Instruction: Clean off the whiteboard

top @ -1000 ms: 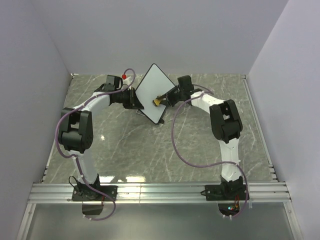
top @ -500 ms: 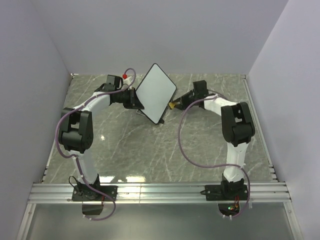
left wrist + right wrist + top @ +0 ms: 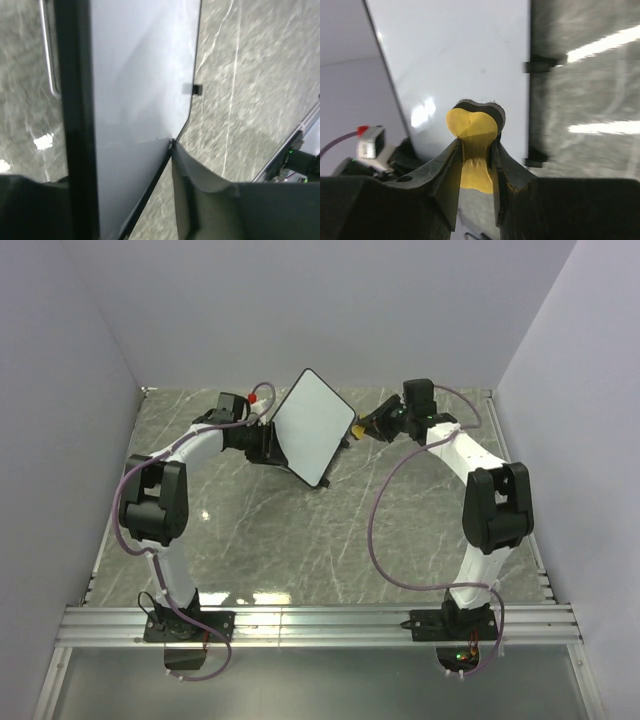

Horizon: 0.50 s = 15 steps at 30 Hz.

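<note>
The whiteboard [image 3: 312, 428] is tilted up off the marble table, one corner pointing high; its face shows white with no marks [image 3: 460, 55]. My left gripper [image 3: 270, 445] is letting go of it at its left edge. In the left wrist view the board [image 3: 140, 90] sits between the fingers of that gripper [image 3: 125, 160], the right fingertip touching its black rim. My right gripper [image 3: 365, 428] is shut on the yellow eraser [image 3: 357, 429], just off the board's right corner. In the right wrist view the eraser [image 3: 472, 125] sticks out between the fingers of the right gripper [image 3: 475, 142], in front of the board.
The grey marble table [image 3: 300, 540] is boxed in by pale walls at the left, back and right. An aluminium rail [image 3: 320, 622] runs along the near edge by the arm bases. Purple cables [image 3: 375, 540] loop from both arms over the table.
My right gripper has drawn the eraser off the board's face, right and back, past its right corner. The left gripper and board have shifted only slightly.
</note>
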Each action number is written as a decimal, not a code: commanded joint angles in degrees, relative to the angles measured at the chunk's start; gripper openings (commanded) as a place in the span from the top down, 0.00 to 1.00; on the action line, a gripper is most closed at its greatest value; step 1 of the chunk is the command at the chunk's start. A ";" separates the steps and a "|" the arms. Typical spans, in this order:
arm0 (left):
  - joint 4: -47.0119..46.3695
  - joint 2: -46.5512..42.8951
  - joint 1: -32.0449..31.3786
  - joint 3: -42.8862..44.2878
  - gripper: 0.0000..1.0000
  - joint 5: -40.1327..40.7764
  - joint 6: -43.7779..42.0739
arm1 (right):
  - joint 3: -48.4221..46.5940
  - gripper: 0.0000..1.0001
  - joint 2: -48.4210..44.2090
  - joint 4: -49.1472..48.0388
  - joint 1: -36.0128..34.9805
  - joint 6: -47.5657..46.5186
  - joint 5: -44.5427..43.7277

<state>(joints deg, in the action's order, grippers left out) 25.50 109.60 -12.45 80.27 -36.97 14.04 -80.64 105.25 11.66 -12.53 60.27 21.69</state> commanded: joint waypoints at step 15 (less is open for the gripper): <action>6.50 -2.99 -3.02 -2.05 0.01 5.24 -2.88 | 13.05 1.00 -12.09 11.45 2.25 -18.17 -17.47</action>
<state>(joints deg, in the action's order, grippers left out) 29.04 108.66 -14.15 79.05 -32.73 11.42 -69.58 94.80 21.45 -10.35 45.41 8.19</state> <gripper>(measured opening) 0.991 0.334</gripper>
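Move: About 10 cm to the left of the right hand, level with it and some 9 cm lower, is the middle of the whiteboard; the board's nearer black foot is about 3 cm left and 2 cm back, 14 cm below. The right hand holds the yellow eraser, with open table roughly 10 cm back, 10 cm right and 16 cm down. For the left hand at the board's edge, the board's middle is about 6 cm ahead and 10 cm right, 2 cm lower. Carrying the still-pinched eraser away from the whiteboard, the right hand travels about 7 cm right and 5 cm back, sinking some 4 cm, mostly late, while its fingers tilt about 20 degrees steeper downward. The left hand spreads its partly open fingers wide around the board's edge and eases back and down a centimetre or two. ##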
